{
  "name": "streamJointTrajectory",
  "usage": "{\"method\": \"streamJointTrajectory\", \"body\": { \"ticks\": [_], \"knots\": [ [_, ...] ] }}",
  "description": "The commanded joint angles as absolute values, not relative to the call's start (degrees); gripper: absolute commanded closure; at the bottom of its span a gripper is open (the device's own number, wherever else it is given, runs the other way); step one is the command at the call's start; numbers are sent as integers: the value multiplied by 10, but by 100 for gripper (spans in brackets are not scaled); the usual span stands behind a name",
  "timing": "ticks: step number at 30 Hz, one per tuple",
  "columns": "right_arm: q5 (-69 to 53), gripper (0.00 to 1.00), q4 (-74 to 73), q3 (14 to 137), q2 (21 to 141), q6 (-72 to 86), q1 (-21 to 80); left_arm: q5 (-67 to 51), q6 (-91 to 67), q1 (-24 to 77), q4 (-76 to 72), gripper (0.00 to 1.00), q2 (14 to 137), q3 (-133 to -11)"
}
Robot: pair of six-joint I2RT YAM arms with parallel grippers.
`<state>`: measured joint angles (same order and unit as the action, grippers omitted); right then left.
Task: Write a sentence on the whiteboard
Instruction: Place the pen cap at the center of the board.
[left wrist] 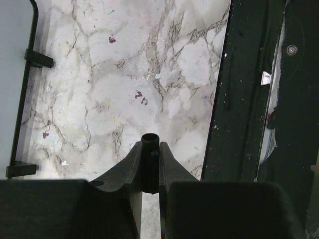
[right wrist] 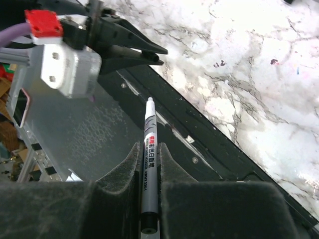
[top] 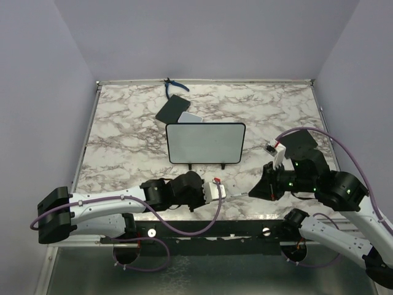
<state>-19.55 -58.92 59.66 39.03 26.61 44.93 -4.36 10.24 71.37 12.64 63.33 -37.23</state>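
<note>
The whiteboard (top: 206, 143) stands upright on two little feet at the table's middle, and its face looks blank; the sentence does not show. Its framed edge (left wrist: 24, 94) lies at the left of the left wrist view. My right gripper (right wrist: 148, 148) (top: 263, 189) is shut on a grey marker (right wrist: 149, 149), whose tip points left over the table. My left gripper (left wrist: 150, 144) (top: 232, 195) is shut on the marker's black cap (left wrist: 150, 159). In the right wrist view the cap (right wrist: 130, 51) sits a short gap from the marker's tip.
A black flat rectangle (top: 172, 109), a grey-white pad (top: 191, 117) and blue-handled pliers (top: 174, 86) lie behind the whiteboard. Another black rectangle (top: 304, 144) lies at the right, by the right arm. A black rail (top: 209, 230) runs along the table's near edge.
</note>
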Motion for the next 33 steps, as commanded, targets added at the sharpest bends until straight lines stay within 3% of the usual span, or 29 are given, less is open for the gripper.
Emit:
{"method": "streamJointTrajectory", "body": {
  "ticks": [1, 10, 19, 28, 33],
  "knots": [
    [-165, 99, -613, 605, 394, 255, 451, -29, 95, 714, 129, 100, 616, -366],
    [-46, 100, -614, 597, 395, 282, 451, -15, 60, 690, 122, 100, 628, -381],
    [85, 99, -599, 578, 409, 317, 451, 27, -137, 682, 6, 100, 654, -341],
    [111, 100, -550, 543, 413, 321, 451, 88, -153, 687, -98, 99, 698, -288],
    [113, 99, -544, 538, 402, 322, 451, 101, -143, 703, -101, 94, 741, -291]
  ]
}}
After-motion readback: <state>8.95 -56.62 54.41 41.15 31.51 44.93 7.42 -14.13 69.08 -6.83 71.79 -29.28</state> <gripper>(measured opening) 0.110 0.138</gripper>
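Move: The left hand already holds the black pen cap over the bare marble; the whiteboard's middle is about 15 cm ahead of it, 1 cm left and 4 cm lower. The board's right foot is some 13 cm ahead and 5 cm right, its left foot 13 cm ahead and 6 cm left, both about 9 cm down. For the right hand, already gripping the pen, the whiteboard's middle is about 17 cm ahead, 13 cm left and 18 cm below. Still pinching the cap, the left hand eases forward about 4 cm towards the whiteboard, then sinks some 4 cm towards the marble in front of it while swinging counter-clockwise. The right hand keeps its hold on the uncapped pen and sweeps forward, also drifting right and down, away from the left hand and turning clockwise. ##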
